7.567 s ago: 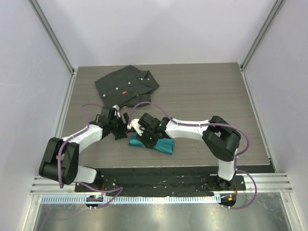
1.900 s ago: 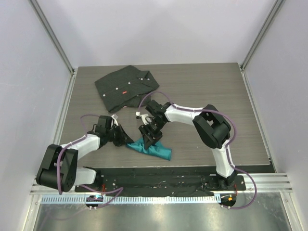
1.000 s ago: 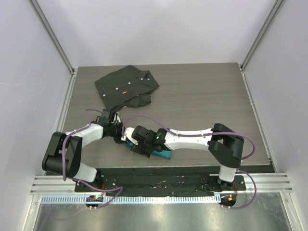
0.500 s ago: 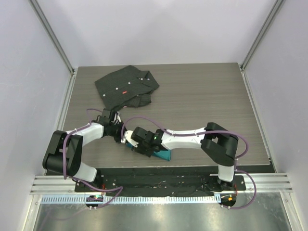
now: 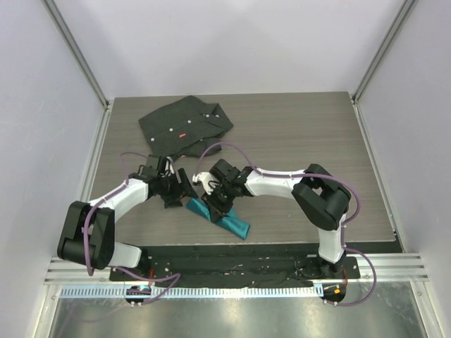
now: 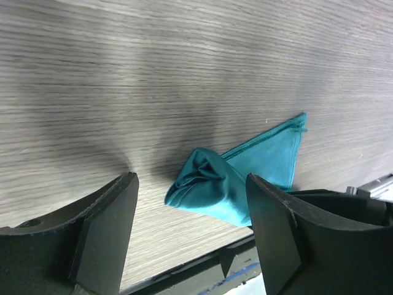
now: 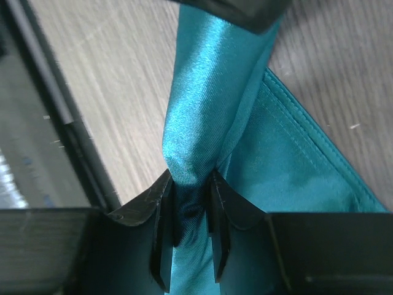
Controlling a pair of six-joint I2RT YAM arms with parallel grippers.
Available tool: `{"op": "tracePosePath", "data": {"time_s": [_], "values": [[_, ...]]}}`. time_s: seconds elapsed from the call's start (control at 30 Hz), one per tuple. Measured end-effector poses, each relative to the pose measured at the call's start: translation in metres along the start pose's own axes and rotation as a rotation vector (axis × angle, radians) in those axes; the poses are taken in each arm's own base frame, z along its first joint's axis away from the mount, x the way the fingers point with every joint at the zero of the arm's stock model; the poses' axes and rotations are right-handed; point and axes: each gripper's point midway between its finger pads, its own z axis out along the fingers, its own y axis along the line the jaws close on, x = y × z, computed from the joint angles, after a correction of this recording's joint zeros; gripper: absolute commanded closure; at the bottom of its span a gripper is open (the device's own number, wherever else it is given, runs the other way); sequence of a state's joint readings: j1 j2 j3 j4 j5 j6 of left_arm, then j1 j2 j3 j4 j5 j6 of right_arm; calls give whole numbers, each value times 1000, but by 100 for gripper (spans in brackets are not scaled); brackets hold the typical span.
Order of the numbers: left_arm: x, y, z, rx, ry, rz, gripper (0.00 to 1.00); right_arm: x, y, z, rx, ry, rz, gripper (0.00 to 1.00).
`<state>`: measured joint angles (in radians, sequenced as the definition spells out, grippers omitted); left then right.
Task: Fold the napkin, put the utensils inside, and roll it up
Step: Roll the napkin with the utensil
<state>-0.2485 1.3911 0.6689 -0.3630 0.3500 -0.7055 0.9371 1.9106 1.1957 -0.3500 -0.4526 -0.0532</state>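
The teal napkin lies as a narrow folded bundle, slanting toward the table's near edge. My right gripper is shut on a bunched fold of the napkin, which passes between its jaws. My left gripper stands open just left of the bundle's crumpled end. In the left wrist view the napkin lies ahead, between and beyond the spread fingers of the left gripper, untouched by them. The utensils are hidden.
A black buttoned shirt with a small red tag lies at the table's far left. The black base rail runs along the near edge, close below the napkin. Grey walls with metal posts close in both sides.
The left gripper is open beside the napkin's end. The right gripper has closed on the napkin and turned, leaving the bundle slanted.
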Motion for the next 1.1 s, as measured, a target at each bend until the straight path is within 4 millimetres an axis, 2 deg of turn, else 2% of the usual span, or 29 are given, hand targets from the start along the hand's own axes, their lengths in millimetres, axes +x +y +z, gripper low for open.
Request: {"op": "tracePosePath", "data": {"time_s": [0.23,0.37,0.63,0.77,0.93,1.03,1.07,1.1], "values": [[5,-1,-11,34,-48,23,25,4,8,1,-187,-8,102,71],[5,-6,-14,76,-69,34,28,7,12,2,-267,-8,150,71],[12,-11,1,133,-27,15,34,9,15,3,-362,-10,213,71],[20,-12,7,160,-1,1,44,9,17,4,-387,-9,227,71],[21,-15,13,181,6,-8,60,10,18,4,-401,-6,233,71],[22,-14,16,182,12,-9,74,10,18,5,-400,-6,234,71],[23,-14,16,185,15,-10,82,10,18,5,-399,-6,236,69],[23,-15,17,188,16,-8,85,10,18,5,-397,-5,237,66]]}}
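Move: The napkin's rolled left end lies just off the left fingertips: about 2 cm back, 2 cm right and 2 cm below. From the right hand, which still pinches the roll near its middle (its centre about 1 cm back and 1 cm right), that end is some 3 cm ahead and 6 cm left; the roll's right end is roughly 5 cm back and 8 cm right. The dark shirt's middle is about 20 cm ahead of the left hand. Backward, some 2 cm and almost level, the right hand draws the pinched roll, its wrist turning about 25 degrees so that the fingertips swing towards the bases. Meanwhile the open left hand rises slightly while easing back, then goes right and down onto the napkin's left end, tilting about 10 degrees and closing its fingers from wide open to a narrow gap around it. ##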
